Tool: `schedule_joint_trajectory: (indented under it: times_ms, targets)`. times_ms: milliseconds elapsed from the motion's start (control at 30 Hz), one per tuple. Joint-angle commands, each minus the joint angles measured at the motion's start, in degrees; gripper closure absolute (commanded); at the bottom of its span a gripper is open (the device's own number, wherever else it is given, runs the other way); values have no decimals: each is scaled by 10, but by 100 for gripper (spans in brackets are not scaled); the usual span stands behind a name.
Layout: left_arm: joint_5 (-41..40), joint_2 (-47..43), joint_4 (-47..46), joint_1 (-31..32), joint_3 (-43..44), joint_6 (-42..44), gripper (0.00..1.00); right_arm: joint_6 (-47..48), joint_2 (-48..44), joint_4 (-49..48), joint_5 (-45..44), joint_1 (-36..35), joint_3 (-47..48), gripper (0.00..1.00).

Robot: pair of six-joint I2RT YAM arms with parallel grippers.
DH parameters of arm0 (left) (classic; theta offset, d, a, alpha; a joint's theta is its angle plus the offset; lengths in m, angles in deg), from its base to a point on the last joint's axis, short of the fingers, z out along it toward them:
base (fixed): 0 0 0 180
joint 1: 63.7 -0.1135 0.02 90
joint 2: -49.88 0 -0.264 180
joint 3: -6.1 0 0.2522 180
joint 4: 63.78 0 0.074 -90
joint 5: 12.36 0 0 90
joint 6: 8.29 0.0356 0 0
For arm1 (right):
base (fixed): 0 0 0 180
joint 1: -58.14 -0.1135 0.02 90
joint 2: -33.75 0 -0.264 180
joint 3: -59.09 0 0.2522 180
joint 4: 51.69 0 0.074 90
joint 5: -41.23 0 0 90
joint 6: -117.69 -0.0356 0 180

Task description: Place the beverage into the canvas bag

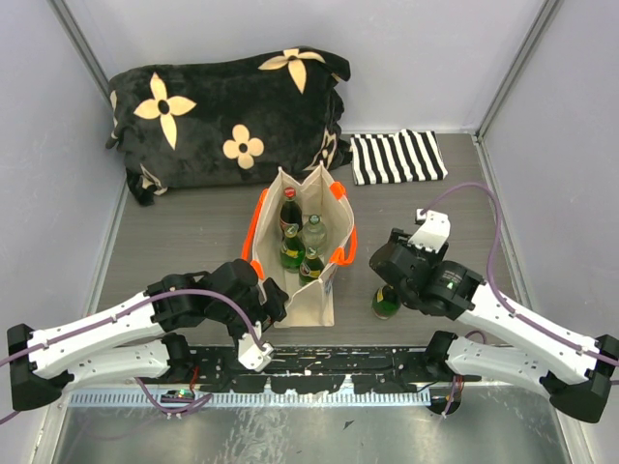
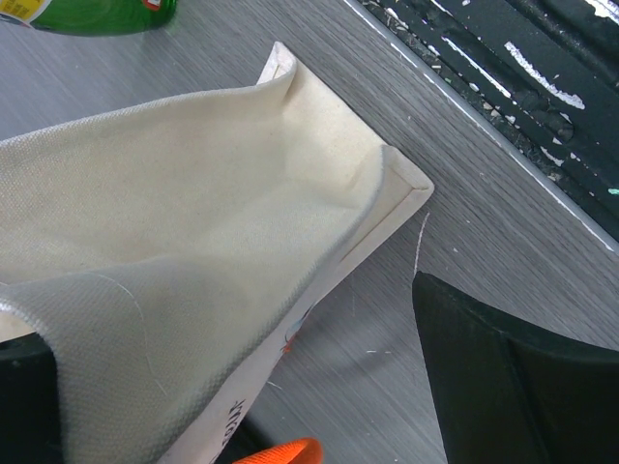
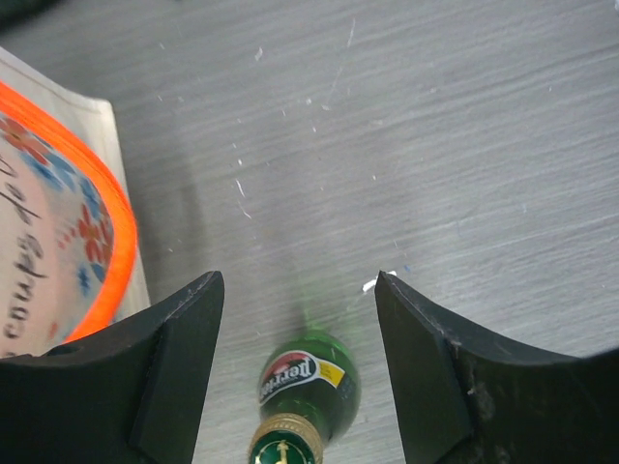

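Observation:
The beverage, a green glass bottle (image 1: 386, 302) with a gold cap, stands upright on the table right of the canvas bag (image 1: 311, 300). In the right wrist view the bottle (image 3: 308, 382) sits between the fingers of my open right gripper (image 3: 298, 285), with a gap on each side. The beige bag with orange handles (image 1: 253, 232) stands open with other bottles (image 1: 290, 217) inside. My left gripper (image 1: 263, 302) is at the bag's near left corner, open wide. The bag's cloth (image 2: 193, 222) drapes over its left finger; the right finger (image 2: 503, 387) stands apart from the cloth.
A black flowered cushion (image 1: 227, 116) lies at the back left and a striped cloth (image 1: 397, 157) at the back right. Grey walls enclose the table. A dark rail (image 1: 329, 362) runs along the near edge between the arm bases.

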Motion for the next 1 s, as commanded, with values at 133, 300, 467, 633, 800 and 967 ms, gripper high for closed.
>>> schedule_joint_trajectory:
  times_ms: [133, 300, 467, 633, 800, 967]
  targets:
    - [1, 10, 26, 2, -9, -9, 1, -17, -24, -64, -6, 0, -67, 30]
    - [-2, 17, 28, 2, -7, -11, 1, 7, -22, -105, -12, -4, -80, 30]
    - [-4, 21, 30, 2, -6, -13, 1, 4, -17, -104, -13, -24, -79, 30]
    - [-5, 22, 29, 2, -7, -14, 1, -26, -12, -72, -5, -36, -79, 31]
    - [-5, 23, 29, 2, -9, -15, 1, -48, -8, -54, 3, -41, -86, 32]
    - [-8, 22, 27, 2, -11, -15, 1, -53, -7, -68, 2, -43, -109, 33]
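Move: The last green bottle stands outside the bag, some 8 cm back and 3 cm to the left of the right hand, its middle about 11 cm below. The canvas bag's middle is roughly 22 cm to that hand's left, about level with it fore and aft and 8 cm lower; the nearest green bottle inside the bag is about 20 cm left and 2 cm back, 10 cm lower. From the left hand, astride the bag's wall, the loose bottle lies about 23 cm to the right, 1 cm ahead and 5 cm below. The right hand sinks towards the loose green bottle, about 5 cm in all, dropping quickly for the first 3.5 cm, then nearly keeping its height while it shifts some 2 cm left towards the bag side, and at the end easing down again with a slight draw back. The fingers keep pointing forward and down and stay well open, with the bottle's neck showing in the gap between them from behind, and no grip on it begins. ##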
